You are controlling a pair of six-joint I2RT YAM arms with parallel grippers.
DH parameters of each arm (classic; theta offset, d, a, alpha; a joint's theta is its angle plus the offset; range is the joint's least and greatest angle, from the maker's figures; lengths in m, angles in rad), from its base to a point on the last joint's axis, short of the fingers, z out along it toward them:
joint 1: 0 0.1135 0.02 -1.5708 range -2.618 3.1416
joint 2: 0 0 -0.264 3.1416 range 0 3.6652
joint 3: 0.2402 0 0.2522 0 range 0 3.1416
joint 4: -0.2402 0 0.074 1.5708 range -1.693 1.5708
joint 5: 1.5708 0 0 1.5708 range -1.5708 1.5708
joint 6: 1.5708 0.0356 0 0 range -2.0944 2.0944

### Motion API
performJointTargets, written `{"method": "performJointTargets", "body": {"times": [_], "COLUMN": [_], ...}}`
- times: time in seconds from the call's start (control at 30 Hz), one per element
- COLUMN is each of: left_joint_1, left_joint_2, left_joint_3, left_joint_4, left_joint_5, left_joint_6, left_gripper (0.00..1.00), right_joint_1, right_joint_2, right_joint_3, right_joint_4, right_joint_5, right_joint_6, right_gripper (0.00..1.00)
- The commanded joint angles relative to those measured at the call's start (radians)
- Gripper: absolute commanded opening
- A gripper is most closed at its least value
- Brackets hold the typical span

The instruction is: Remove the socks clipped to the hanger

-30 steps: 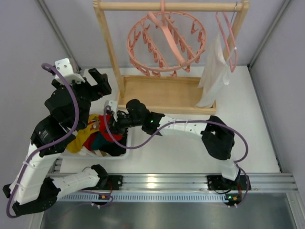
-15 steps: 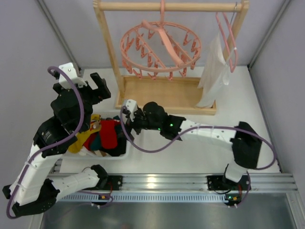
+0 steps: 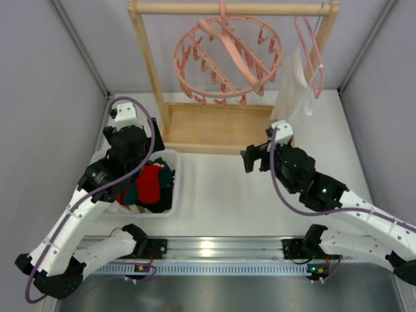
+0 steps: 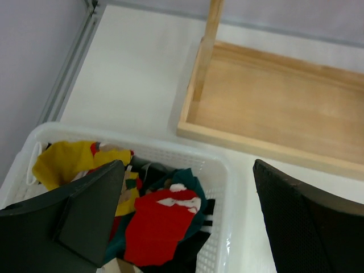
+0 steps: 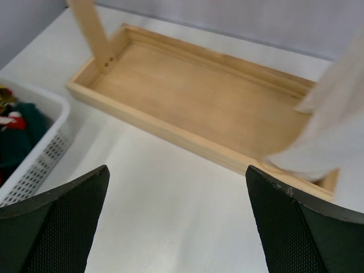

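Note:
The round pink hanger (image 3: 224,62) hangs from the wooden rail with no sock showing on its clips. The socks lie in a heap in the white basket (image 3: 177,188): a red sock (image 4: 162,224) on top, a teal one (image 4: 190,185) under it and a yellow one (image 4: 62,165) to the left. My left gripper (image 4: 187,227) stands open above the basket's far end, holding nothing. Well to the right of the basket, my right gripper (image 3: 255,158) hovers open and empty over bare table, in front of the wooden base (image 5: 193,96).
The wooden rack's tray base (image 3: 218,127) stands behind both grippers, its upright post (image 4: 210,40) near the left one. A white cloth (image 3: 292,97) on a slim pink hanger dangles at the rack's right end, close to my right gripper. Grey walls close in both sides.
My right gripper opened over the basket, left the red sock there and drew back to the right. My left arm came down over the basket. The round hanger is swaying.

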Motion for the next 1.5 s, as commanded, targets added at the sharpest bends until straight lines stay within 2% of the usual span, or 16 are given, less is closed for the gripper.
{"method": "performJointTargets", "body": {"times": [0.0, 0.17, 0.4, 0.57, 0.73, 1.47], "left_joint_1": [0.061, 0.139, 0.147, 0.145, 0.145, 0.145], "left_joint_2": [-0.060, -0.143, -0.250, -0.332, -0.389, -0.400], "left_joint_3": [-0.064, -0.167, -0.216, -0.240, -0.305, -0.357], "left_joint_4": [-0.025, -0.053, -0.048, -0.044, -0.016, -0.008], "left_joint_5": [0.090, 0.087, 0.102, 0.105, 0.116, 0.108], "left_joint_6": [-0.024, 0.005, 0.010, 0.023, 0.013, -0.039], "left_gripper": [0.98, 0.99, 0.98, 0.99, 0.98, 0.98], "right_joint_1": [-0.054, -0.138, -0.183, -0.183, -0.181, -0.181], "right_joint_2": [-0.122, -0.242, -0.374, -0.460, -0.459, -0.477], "right_joint_3": [0.017, 0.089, 0.139, 0.099, 0.094, 0.042], "right_joint_4": [-0.225, -0.440, -0.593, -0.603, -0.626, -0.630], "right_joint_5": [0.218, 0.297, 0.351, 0.375, 0.443, 0.413], "right_joint_6": [0.064, 0.053, 0.058, 0.083, 0.086, 0.104], "right_gripper": [1.00, 0.99, 0.99, 0.99, 0.99, 0.99]}}
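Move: The red sock already lies on top of the pile in the white basket, nearly straight below the left hand, about 2 cm back and 28 cm down; the yellow sock is some 12 cm left of the red one and 4 cm farther out. From the right hand the red sock is about 39 cm to the left, level fore and aft and 23 cm lower, and the rack's wooden tray is centred 20 cm ahead, 10 cm left and 27 cm down. The red sock and the pile under it are left alone as both empty hands retire, fingers staying wide open. The right swings some 21 cm to the right, away from the basket, and a little back, turning clockwise by about 35 degrees; the left sinks towards the basket while drawing back and left, each by 5 to 7 cm, then holds still above it, touching nothing. ##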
